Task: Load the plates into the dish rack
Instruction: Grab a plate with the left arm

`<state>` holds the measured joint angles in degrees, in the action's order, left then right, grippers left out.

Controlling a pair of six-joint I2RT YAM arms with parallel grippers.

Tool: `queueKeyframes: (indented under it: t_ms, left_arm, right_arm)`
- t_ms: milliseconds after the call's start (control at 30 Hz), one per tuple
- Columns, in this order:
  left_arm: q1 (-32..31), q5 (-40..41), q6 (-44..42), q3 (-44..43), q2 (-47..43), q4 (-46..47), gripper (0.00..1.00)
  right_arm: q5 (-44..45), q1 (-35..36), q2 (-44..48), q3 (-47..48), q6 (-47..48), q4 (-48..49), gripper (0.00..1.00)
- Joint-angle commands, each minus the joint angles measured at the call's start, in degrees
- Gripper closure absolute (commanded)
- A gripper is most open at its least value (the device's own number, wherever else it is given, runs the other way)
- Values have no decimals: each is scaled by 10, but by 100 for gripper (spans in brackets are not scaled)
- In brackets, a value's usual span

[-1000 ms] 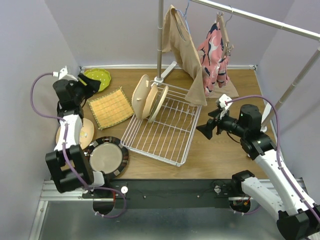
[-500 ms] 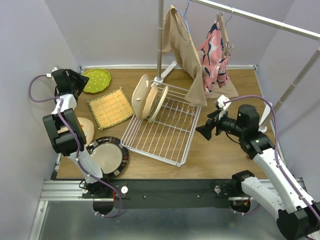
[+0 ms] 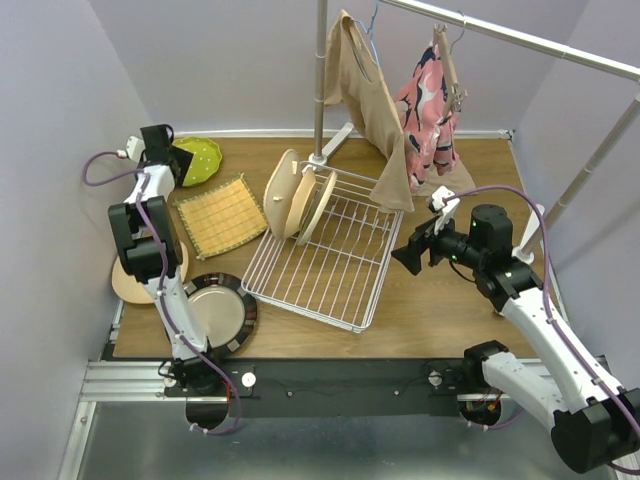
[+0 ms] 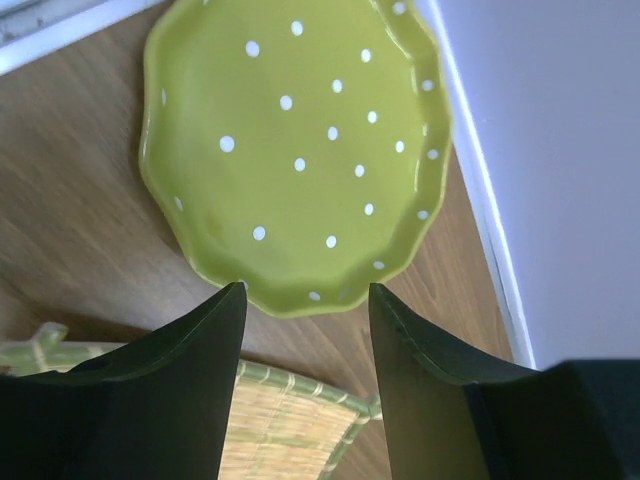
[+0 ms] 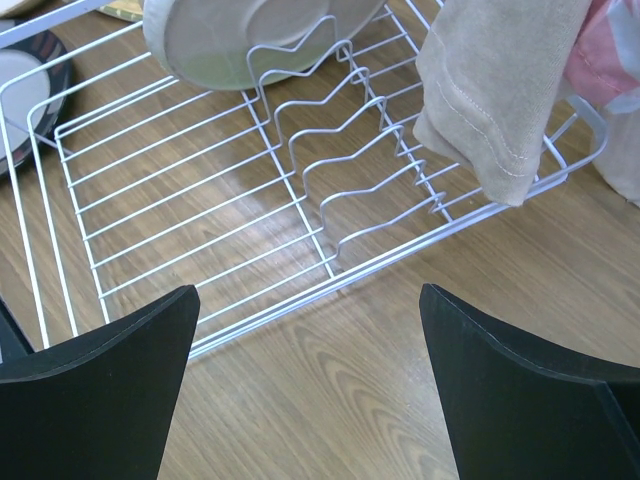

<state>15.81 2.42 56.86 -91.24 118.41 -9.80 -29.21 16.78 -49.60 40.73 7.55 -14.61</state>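
Observation:
The lime green plate with white dots (image 3: 200,160) (image 4: 290,150) lies flat in the back left corner. My left gripper (image 3: 168,150) (image 4: 305,292) hovers at its near rim, open, with nothing between the fingers. In the white wire dish rack (image 3: 340,270) (image 5: 200,200), three pale plates (image 3: 295,200) (image 5: 250,35) stand on edge at the back left end. A dark-rimmed silvery plate (image 3: 215,312) (image 5: 20,80) lies at the front left, and a tan plate (image 3: 128,285) sits partly under the left arm. My right gripper (image 3: 405,258) (image 5: 310,300) is wide open and empty, right of the rack.
A yellow woven mat (image 3: 222,215) (image 4: 290,430) lies between the green plate and the rack. A white clothes-rail stand (image 3: 322,90) rises behind the rack, and a tan cloth (image 3: 375,110) (image 5: 500,90) hangs over the rack's back right corner, beside a pink garment (image 3: 430,110). Walls close in on the left and at the back.
My left arm has moved down and across in the back left corner, bringing its gripper to the green plate's rim. The right gripper has barely shifted.

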Motion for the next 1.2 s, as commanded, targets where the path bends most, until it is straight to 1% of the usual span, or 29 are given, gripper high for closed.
queueKeyframes:
  t_ms: [0,133,333,533,567,667,767,800,833,967,1100,1133,1167]
  left_arm:
    - [-22,101,93,-81,64,-142,40]
    - [-29,111,123,-87,73,-152,41]
    - [-37,98,143,-104,96,-163,41]
    - [-39,100,168,-125,122,-185,46]
    - [-39,99,171,-133,129,-203,46]
    - [-39,102,170,-154,149,-218,51]
    - [-40,106,176,-158,156,-218,58]
    - [-40,105,178,-162,161,-221,59]
    - [-39,108,178,-172,165,-224,63]
    - [-40,109,177,-197,179,-244,66]
    - [-40,105,166,-188,170,-229,71]
    - [-39,104,164,-173,165,-222,76]
    - [-40,103,150,-162,158,-192,80]
  right_arm:
    - [16,-3,-4,9,4,15,0]
    - [20,-3,-3,7,7,18,0]
    - [22,-4,-3,2,9,21,0]
    - [28,-4,-4,4,15,24,0]
    - [28,-5,-4,4,15,25,0]
    - [28,-5,-1,4,16,25,0]
    - [28,-7,1,5,15,26,0]
    - [28,-8,1,6,14,26,0]
    - [28,-9,1,5,14,26,0]
    - [29,-11,3,8,15,26,0]
    - [29,-13,7,8,16,27,0]
    - [29,-13,8,8,16,27,0]
    - [28,-14,9,8,16,27,0]
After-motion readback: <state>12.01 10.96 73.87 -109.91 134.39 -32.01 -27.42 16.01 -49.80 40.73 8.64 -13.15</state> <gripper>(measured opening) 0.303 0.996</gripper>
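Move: Straight ahead of the left hand, about 8 cm, and some 9 cm below it lies the middle of the green dotted plate. The woven mat is about 9 cm back and 13 cm to the right, the flowered plate 24 cm back and 4 cm to the left, both down on the table. The dish rack's middle is roughly 19 cm back and 39 cm to the right. From the right hand the green plate lies some 38 cm ahead, 57 cm to the left and 18 cm lower. Sinking about 8 cm, most of it early on, the left hand comes down to the near rim of the green plate while its fingers tip some 15 degrees steeper and swing a little counter-clockwise. Once low it all but stops, and the half-open fingers close around that rim, one on either side, to pinch it. ##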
